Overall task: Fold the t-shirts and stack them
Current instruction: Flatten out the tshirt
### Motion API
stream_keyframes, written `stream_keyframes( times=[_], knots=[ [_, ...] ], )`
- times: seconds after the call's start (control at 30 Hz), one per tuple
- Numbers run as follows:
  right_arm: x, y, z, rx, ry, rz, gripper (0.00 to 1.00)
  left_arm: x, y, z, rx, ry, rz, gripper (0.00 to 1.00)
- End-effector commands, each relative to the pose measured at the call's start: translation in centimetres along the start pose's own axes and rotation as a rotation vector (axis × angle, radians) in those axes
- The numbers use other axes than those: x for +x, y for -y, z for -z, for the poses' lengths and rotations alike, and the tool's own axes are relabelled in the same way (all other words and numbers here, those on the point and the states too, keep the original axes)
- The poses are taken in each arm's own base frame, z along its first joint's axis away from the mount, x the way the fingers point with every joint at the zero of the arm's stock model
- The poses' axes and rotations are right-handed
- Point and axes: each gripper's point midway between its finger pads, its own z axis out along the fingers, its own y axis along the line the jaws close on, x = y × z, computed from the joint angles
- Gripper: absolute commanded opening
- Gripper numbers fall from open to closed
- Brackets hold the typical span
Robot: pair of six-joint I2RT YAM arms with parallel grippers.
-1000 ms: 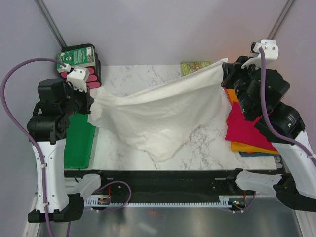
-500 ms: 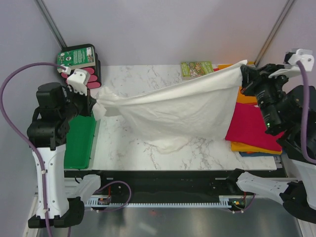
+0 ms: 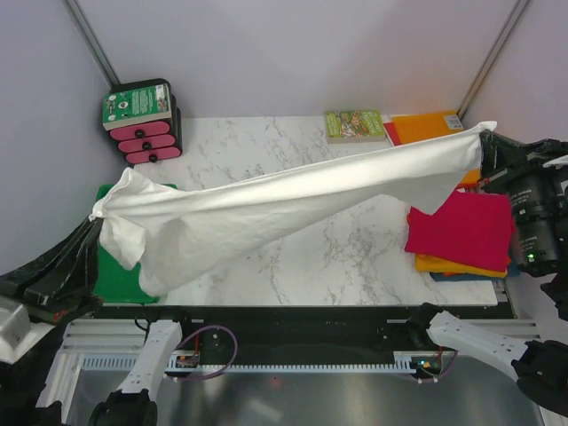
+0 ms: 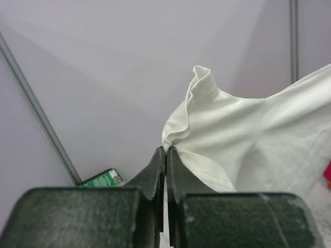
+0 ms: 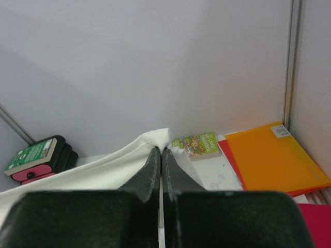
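A thin white t-shirt (image 3: 284, 200) hangs stretched in the air across the table, from low left to high right. My left gripper (image 3: 96, 216) is shut on its left corner, which bunches above the closed jaws (image 4: 166, 150) in the left wrist view. My right gripper (image 3: 486, 142) is shut on the far right corner, and white cloth (image 5: 103, 168) trails left from the closed jaws (image 5: 162, 150). At the right edge lies a folded stack: a magenta t-shirt (image 3: 461, 231) on top, an orange one (image 3: 453, 264) under it, and a blue one (image 3: 470, 276) at the bottom.
A small green-covered book (image 3: 353, 124) and an orange sheet (image 3: 426, 127) lie at the back right. A pink-and-black rack with a green book on top (image 3: 140, 120) stands at the back left. A green tray (image 3: 111, 275) lies at the table's left edge.
Both arms have pulled outward, the left down and left, the right further right. The white t-shirt has lifted off the table and drawn taut between them.
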Motion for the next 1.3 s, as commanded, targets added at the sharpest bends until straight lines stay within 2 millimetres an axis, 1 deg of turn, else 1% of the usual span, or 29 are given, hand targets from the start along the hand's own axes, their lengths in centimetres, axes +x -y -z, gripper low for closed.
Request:
stream_keyframes(
  times=[0.0, 0.03, 0.1, 0.13, 0.17, 0.2, 0.23, 0.27, 0.3, 0.37, 0.4, 0.47, 0.5, 0.57, 0.6, 0.63, 0.7, 0.73, 0.83, 0.87, 0.9, 0.93, 0.97, 1.0, 1.07, 1.1, 1.17, 1.23, 1.27],
  knots=[
    [5.2, 0.1, -2.9, 0.113, -0.089, 0.113, 0.0, 10.2, -2.4, -7.4, -0.012, -0.299, 0.124, 0.02],
    [8.2, -0.3, -4.0, 0.124, -0.136, 0.151, 0.0, 12.7, -2.9, -9.3, -0.002, -0.36, 0.134, 0.02],
    [10.8, -1.2, -5.4, 0.123, -0.167, 0.171, 0.0, 17.2, -3.3, -11.4, 0.01, -0.456, 0.168, 0.02],
    [13.9, -1.7, -6.7, 0.136, -0.223, 0.217, 0.0, 18.6, -3.6, -13.0, 0.027, -0.466, 0.161, 0.02],
    [15.7, -2.7, -7.6, 0.093, -0.258, 0.221, 0.0, 21.7, -4.1, -14.9, 0.028, -0.525, 0.181, 0.02],
    [16.4, -1.9, -9.3, 0.119, -0.259, 0.204, 0.0, 24.2, -4.4, -16.1, 0.036, -0.569, 0.194, 0.02],
    [19.1, -1.5, -11.3, 0.134, -0.31, 0.208, 0.0, 25.2, -5.0, -17.8, 0.034, -0.558, 0.181, 0.02],
    [20.2, -1.2, -12.9, 0.137, -0.329, 0.158, 0.0, 29.2, -5.6, -19.9, 0.029, -0.631, 0.205, 0.02],
    [20.4, 0.4, -15.0, 0.163, -0.321, 0.123, 0.0, 29.8, -6.2, -21.3, 0.025, -0.627, 0.202, 0.02],
    [21.9, 1.1, -18.7, 0.209, -0.333, 0.1, 0.0, 31.8, -7.5, -24.3, 0.006, -0.63, 0.199, 0.02],
    [21.2, 1.4, -20.3, 0.228, -0.298, 0.091, 0.0, 32.9, -8.5, -26.9, 0.003, -0.629, 0.201, 0.02],
    [20.2, 0.3, -23.8, 0.227, -0.254, 0.091, 0.0, 34.1, -9.6, -29.7, -0.017, -0.627, 0.21, 0.02],
    [19.8, 0.0, -24.8, 0.228, -0.25, 0.106, 0.0, 33.8, -10.6, -32.4, -0.026, -0.587, 0.203, 0.02],
    [17.3, -1.7, -27.1, 0.198, -0.202, 0.091, 0.0, 32.2, -11.1, -34.2, -0.033, -0.544, 0.196, 0.02],
    [16.7, -2.3, -27.3, 0.18, -0.198, 0.096, 0.0, 28.9, -11.8, -35.2, -0.044, -0.455, 0.165, 0.02],
    [15.4, -3.0, -27.4, 0.157, -0.173, 0.09, 0.0, 28.4, -11.9, -35.6, -0.043, -0.435, 0.153, 0.02],
    [14.4, -3.8, -26.8, 0.131, -0.148, 0.083, 0.0, 27.0, -12.2, -35.5, -0.056, -0.401, 0.128, 0.02],
    [13.9, -3.9, -25.8, 0.118, -0.144, 0.077, 0.0, 25.1, -12.2, -34.7, -0.061, -0.374, 0.115, 0.02],
    [14.6, -3.3, -23.6, 0.116, -0.166, 0.081, 0.0, 26.7, -11.8, -33.0, -0.063, -0.442, 0.116, 0.02],
    [14.9, -2.9, -22.9, 0.123, -0.173, 0.082, 0.0, 25.1, -11.6, -31.7, -0.07, -0.431, 0.106, 0.02],
    [15.2, -2.6, -22.2, 0.124, -0.182, 0.082, 0.0, 27.4, -11.1, -30.8, -0.063, -0.492, 0.118, 0.02],
    [16.4, -1.8, -20.8, 0.129, -0.211, 0.095, 0.0, 27.7, -10.8, -30.0, -0.06, -0.511, 0.112, 0.02],
    [17.1, -1.2, -20.1, 0.144, -0.224, 0.098, 0.0, 25.8, -10.7, -28.5, -0.077, -0.485, 0.096, 0.02],
    [18.0, -0.7, -19.4, 0.148, -0.241, 0.102, 0.0, 29.6, -9.8, -27.0, -0.062, -0.574, 0.116, 0.02],
    [21.3, 0.7, -17.4, 0.163, -0.309, 0.11, 0.0, 31.9, -8.8, -25.0, -0.039, -0.632, 0.107, 0.02],
    [22.5, 1.1, -16.5, 0.167, -0.337, 0.103, 0.0, 34.4, -7.9, -22.7, -0.034, -0.704, 0.121, 0.02],
    [25.3, 2.3, -13.9, 0.162, -0.395, 0.095, 0.0, 36.6, -6.6, -19.9, -0.011, -0.782, 0.128, 0.02],
    [27.2, 3.4, -11.4, 0.171, -0.426, 0.073, 0.0, 39.1, -4.5, -15.7, 0.044, -0.859, 0.124, 0.02],
    [27.7, 3.8, -10.7, 0.176, -0.435, 0.068, 0.0, 42.0, -3.0, -13.0, 0.074, -0.941, 0.146, 0.02]
  ],
)
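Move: The t-shirt is already stretched between both shut grippers, high up; the bare table middle lies about 32 cm ahead of the left hand, 25 to its right and 58 below. The green tray is roughly 21 ahead and 20 left of that hand. From the right hand the table middle is some 16 ahead, 29 left and 54 below; the red folded shirts are about 9 ahead and 11 right, the yellow-green book 43 ahead and 8 left. The t-shirt is flung out over the table: both hands, still pinching its near edge, whip forward and down, the left about 50 cm out and the right some 30, with the fingers tipping downward. They then lift and draw back towards the base, and finally sink again towards the table while still easing back, grips shut throughout. ##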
